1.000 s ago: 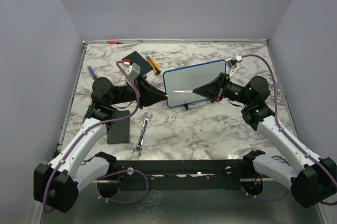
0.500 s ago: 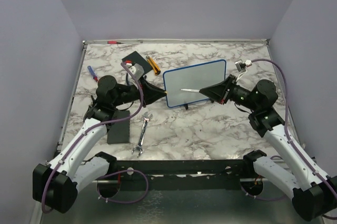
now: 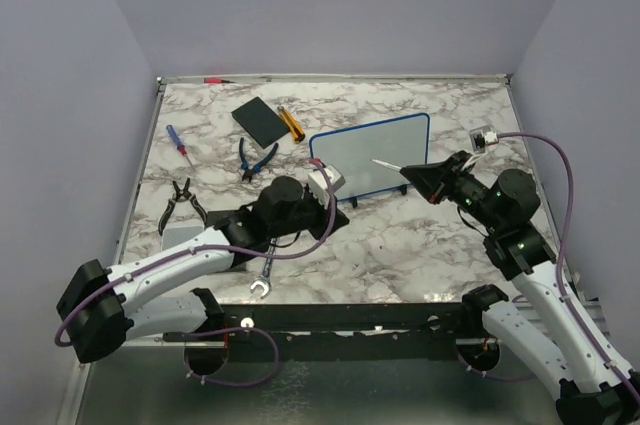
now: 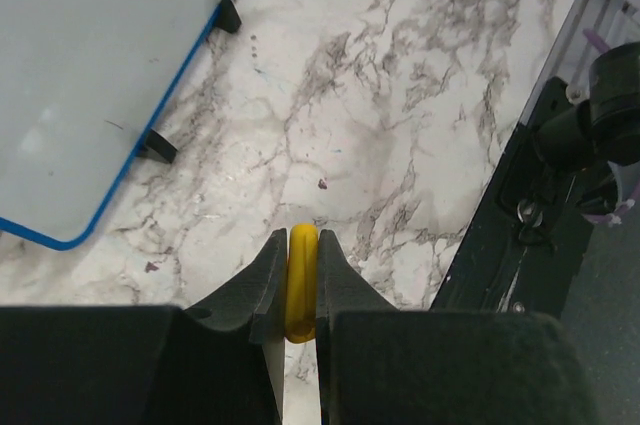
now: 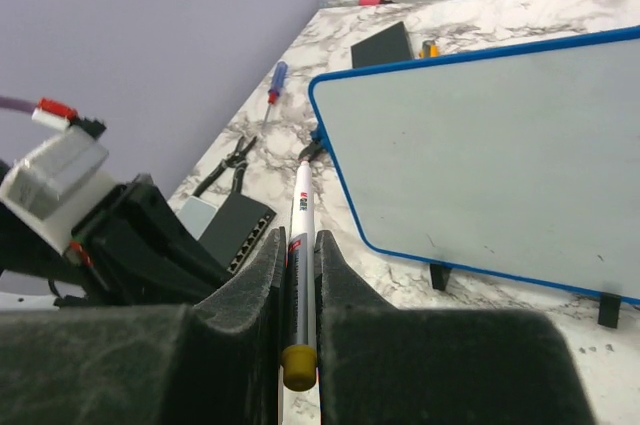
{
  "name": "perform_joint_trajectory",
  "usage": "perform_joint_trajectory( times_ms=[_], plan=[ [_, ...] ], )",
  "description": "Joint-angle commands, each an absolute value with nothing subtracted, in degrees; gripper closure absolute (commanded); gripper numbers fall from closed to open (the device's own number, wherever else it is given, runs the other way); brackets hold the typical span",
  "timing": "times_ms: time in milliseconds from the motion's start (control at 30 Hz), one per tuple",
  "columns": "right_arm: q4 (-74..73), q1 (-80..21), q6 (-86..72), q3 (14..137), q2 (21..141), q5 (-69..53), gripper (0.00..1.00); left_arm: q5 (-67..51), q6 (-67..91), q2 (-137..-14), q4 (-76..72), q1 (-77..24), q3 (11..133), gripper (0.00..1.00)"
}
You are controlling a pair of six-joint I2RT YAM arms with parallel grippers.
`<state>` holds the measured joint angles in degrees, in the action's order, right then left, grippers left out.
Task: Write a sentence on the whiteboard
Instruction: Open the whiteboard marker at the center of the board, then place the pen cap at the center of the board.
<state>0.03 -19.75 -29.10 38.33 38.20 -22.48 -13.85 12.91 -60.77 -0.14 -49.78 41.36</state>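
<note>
The whiteboard point(image 3: 370, 157) has a blue frame and stands on small black feet at the table's middle; it also shows in the left wrist view point(image 4: 100, 65) and the right wrist view point(image 5: 490, 125). The sentence is not visible on its pale face. My right gripper point(image 3: 425, 177) hovers over the board's right end, shut on a white marker point(image 5: 303, 195) whose tip points left over the board. My left gripper point(image 3: 340, 207) is low in front of the board's near-left corner. It is shut on a small yellow cap point(image 4: 302, 280).
Blue-handled pliers point(image 3: 257, 157), a black pad point(image 3: 260, 120) and an orange tool point(image 3: 291, 122) lie left of the board. A screwdriver point(image 3: 178, 145), black pliers point(image 3: 185, 200) and a wrench point(image 3: 265, 280) lie further left and nearer. The front rail point(image 4: 520, 195) is close to my left gripper.
My left arm swung from the board's left edge to the near middle, uncovering the pliers. My right gripper drew the marker back to the right, still over the board's face.
</note>
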Motion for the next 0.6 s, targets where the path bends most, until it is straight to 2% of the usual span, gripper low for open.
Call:
perform_joint_trajectory(
  times_ms=[0, 233, 567],
  plan=[
    [-2.5, -19.4, -26.3, 36.9, 37.4, -18.8, 0.99, -0.7, 15.7, -66.2, -4.3, -58.7, 38.8, 1.00],
    [-4.4, -19.4, -26.7, 36.2, 36.3, -17.8, 0.99, 1.8, 19.2, -74.8, -16.1, -64.5, 35.0, 1.00],
    [-6.0, -19.4, -27.2, 35.6, 34.0, -16.3, 1.00, 8.6, 17.2, -85.4, -19.4, -65.9, 33.0, 1.00]
  ],
)
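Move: The bare marble in front of the whiteboard, where the yellow cap in the left fingers is heading, lies about 19 cm below the left hand, roughly 4 cm back and 5 cm to its right. The whiteboard's middle is some 22 cm ahead, 8 cm right and 14 cm below that hand; the wrench lies about 17 cm to its left, 2 cm ahead and 19 cm down. From the right hand, that patch is roughly 8 cm back, 13 cm left and 29 cm below. The yellow marker cap, still pinched in the left fingers, is carried quickly down some 13 cm towards the bare marble, first also drawing back and right by about 4 cm each, away from the whiteboard, then sinking almost straight. The left fingers tip further down, while the right hand keeps the uncapped marker nearly still, pointing left and forward above the table. ##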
